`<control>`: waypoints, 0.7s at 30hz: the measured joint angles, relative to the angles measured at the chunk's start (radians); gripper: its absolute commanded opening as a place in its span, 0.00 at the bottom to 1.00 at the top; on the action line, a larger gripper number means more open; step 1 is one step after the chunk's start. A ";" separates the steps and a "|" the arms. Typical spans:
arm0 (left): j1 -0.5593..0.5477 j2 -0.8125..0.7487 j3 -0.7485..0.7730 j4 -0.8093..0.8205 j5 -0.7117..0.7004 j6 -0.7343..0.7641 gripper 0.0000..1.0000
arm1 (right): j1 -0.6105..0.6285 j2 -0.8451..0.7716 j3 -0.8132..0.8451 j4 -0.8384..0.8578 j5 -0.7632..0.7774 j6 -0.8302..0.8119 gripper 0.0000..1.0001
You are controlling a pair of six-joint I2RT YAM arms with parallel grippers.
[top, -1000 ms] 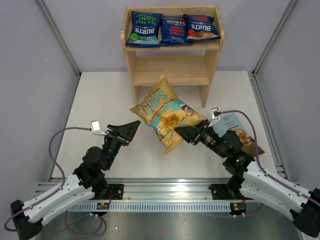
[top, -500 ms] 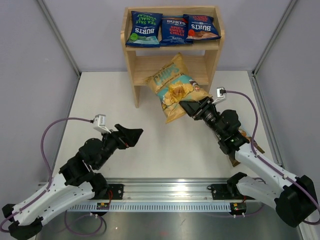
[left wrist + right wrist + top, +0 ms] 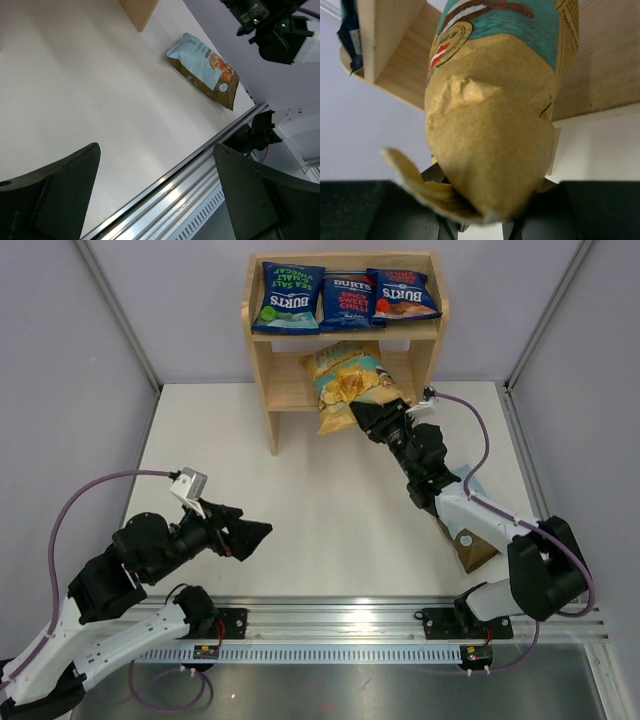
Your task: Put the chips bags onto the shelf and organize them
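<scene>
The wooden shelf [image 3: 262,380] stands at the back of the table. Three dark-blue Burts chips bags [image 3: 287,298] [image 3: 347,300] [image 3: 402,294] lie side by side on its top tier. My right gripper [image 3: 368,418] is shut on the bottom end of the tan CHIPS bag [image 3: 345,380], whose upper part reaches into the lower tier. The right wrist view is filled by this bag [image 3: 490,140], with shelf wood [image 3: 395,65] behind it. The light-blue-and-brown bag [image 3: 466,542] [image 3: 204,69] lies flat at the right, partly under the right arm. My left gripper [image 3: 262,532] [image 3: 157,200] hangs open at the near left with nothing in it.
Grey walls close in the table on three sides. A metal rail [image 3: 340,618] [image 3: 200,165] runs along the near edge and carries both arm bases. The right arm stretches diagonally from the rail to the shelf front.
The right arm has carried the tan bag from mid-table back to the shelf's lower tier. The left arm has drawn back toward the near left, its gripper still open.
</scene>
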 measured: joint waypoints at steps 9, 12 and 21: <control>0.000 -0.201 -0.016 -0.048 -0.107 0.108 0.99 | 0.014 0.267 0.170 0.101 0.141 0.026 0.16; 0.000 -0.274 -0.061 -0.051 -0.156 0.120 0.99 | 0.044 0.335 0.227 0.100 0.207 0.024 0.17; 0.000 -0.383 -0.112 -0.052 -0.222 0.125 0.99 | 0.148 0.505 0.396 0.100 0.346 0.026 0.17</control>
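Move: Ahead of the right hand, which already holds the gold chips bag by its near end, the spot aimed at is the left half of the lower shelf: about 16 cm farther out, 13 cm to its left and 6 cm lower. The shelf's right side panel stands roughly 17 cm ahead and 14 cm to the hand's right; the Spicy Chilli bag lies on the upper shelf, some 18 cm ahead, 4 cm left and 20 cm higher. From the left hand that spot is around 42 cm ahead, 6 cm right and 6 cm lower. Feeding the gold bag deeper into the lower compartment, the right hand goes forward about 9 cm, then swings mainly left towards the left half, some 8 cm in all, sinking slightly and turning about 10 degrees clockwise with its pinch on the near end kept. The empty left hand drifts about 8 cm to its left, fingers wide open and tipping up. ##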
